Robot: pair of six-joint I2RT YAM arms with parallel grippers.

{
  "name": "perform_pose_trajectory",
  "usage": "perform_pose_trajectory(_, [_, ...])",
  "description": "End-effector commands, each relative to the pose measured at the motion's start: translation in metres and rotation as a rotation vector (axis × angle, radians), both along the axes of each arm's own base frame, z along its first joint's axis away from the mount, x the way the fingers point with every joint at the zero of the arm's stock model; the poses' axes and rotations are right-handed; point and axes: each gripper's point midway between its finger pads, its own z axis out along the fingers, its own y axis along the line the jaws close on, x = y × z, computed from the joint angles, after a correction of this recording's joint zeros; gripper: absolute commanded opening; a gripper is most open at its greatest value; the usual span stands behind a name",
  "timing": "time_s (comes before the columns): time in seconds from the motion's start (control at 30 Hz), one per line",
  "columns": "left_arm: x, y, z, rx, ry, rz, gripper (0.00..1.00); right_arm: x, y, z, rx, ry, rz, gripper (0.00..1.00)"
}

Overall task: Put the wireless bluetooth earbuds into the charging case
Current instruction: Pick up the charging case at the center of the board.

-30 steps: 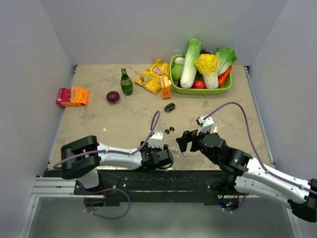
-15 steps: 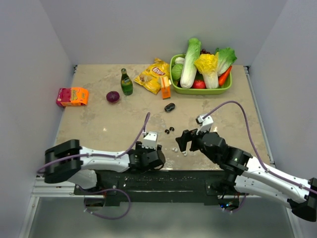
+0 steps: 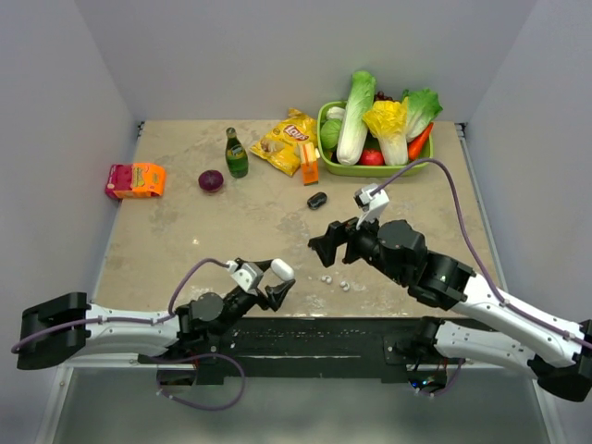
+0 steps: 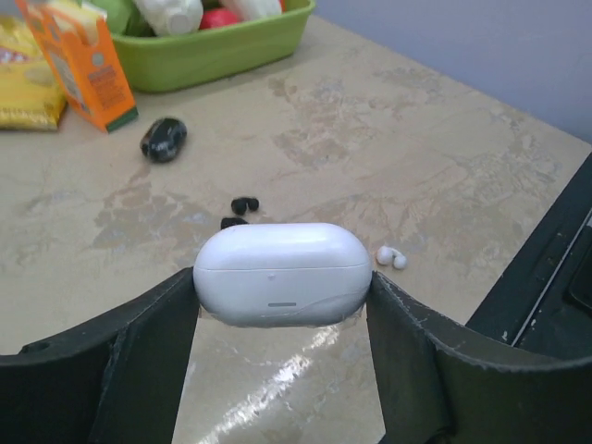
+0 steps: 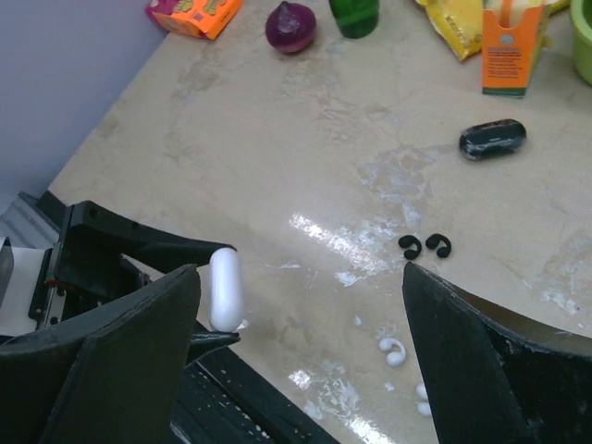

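A closed white charging case (image 4: 282, 273) is clamped by its two ends in my left gripper (image 3: 277, 276), well above the table's near edge; the case (image 5: 225, 289) also shows edge-on in the right wrist view. Two white earbuds (image 3: 326, 278) (image 3: 344, 286) lie just right of it on the table. Two black earbuds (image 5: 410, 246) (image 5: 438, 244) lie a little farther back. In the top view my right gripper (image 3: 335, 250) hides them. It hovers open over the earbuds with nothing between its fingers (image 5: 139, 342). A black charging case (image 3: 317, 199) lies farther back.
A green basket (image 3: 418, 166) of vegetables stands at the back right. A chips bag (image 3: 289, 139), an orange carton (image 3: 309, 166), a green bottle (image 3: 237, 154), a red onion (image 3: 211, 180) and a pink-orange box (image 3: 135, 179) spread across the back.
My left arm has risen, its jaws narrowing on the white case and bringing it along. My right gripper has moved left and farther from the near edge.
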Motion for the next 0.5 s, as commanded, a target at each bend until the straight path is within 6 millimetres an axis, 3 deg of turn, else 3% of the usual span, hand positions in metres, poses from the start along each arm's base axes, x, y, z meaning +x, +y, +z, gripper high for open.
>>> perform_pose_trajectory(0.0, [-0.012,0.021,0.091,-0.224,-0.419,-0.054,0.00,-0.013,0.013,0.016,0.005,0.000,0.114,0.94])
perform_pose_trajectory(0.1, [-0.028,0.003,0.090,-0.131,-0.530,-0.181,0.00,-0.021,0.026,0.001,-0.025,0.046,0.185,0.95])
perform_pose_trajectory(0.13, [-0.032,-0.003,0.097,-0.124,-0.566,-0.203,0.00,-0.021,0.032,-0.009,-0.047,0.070,0.205,0.95])
perform_pose_trajectory(0.23, [-0.035,-0.016,0.088,-0.047,-0.576,-0.260,0.00,-0.025,0.040,-0.025,-0.082,0.108,0.249,0.95])
perform_pose_trajectory(0.47, [-0.025,-0.024,0.069,0.059,-0.529,-0.244,0.00,-0.030,0.042,-0.010,0.018,0.073,0.264,0.95])
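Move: My left hand already holds the charging case between its fingertips, some 14 cm above the board. My open right gripper is about 4 cm farther out, 9 cm to the right and 12 cm higher, so from the right hand the case lies about 3 cm back, 9 cm left and 11 cm down. From that right hand, the white earbuds lie about 2 cm back, 3 cm right and 26 cm below; the black earbuds are 9 cm ahead and 2 cm left on the board. I bring both hands together in the air. My left hand keeps its pinch on the charging case and lifts it about 5 cm while drawing back and a little right, its fingers tipping upward some 30 degrees and swinging clockwise. My wide-open right hand comes left, then also down and back towards the case, about 6 cm in all, turning slightly counter-clockwise and tipping down. ##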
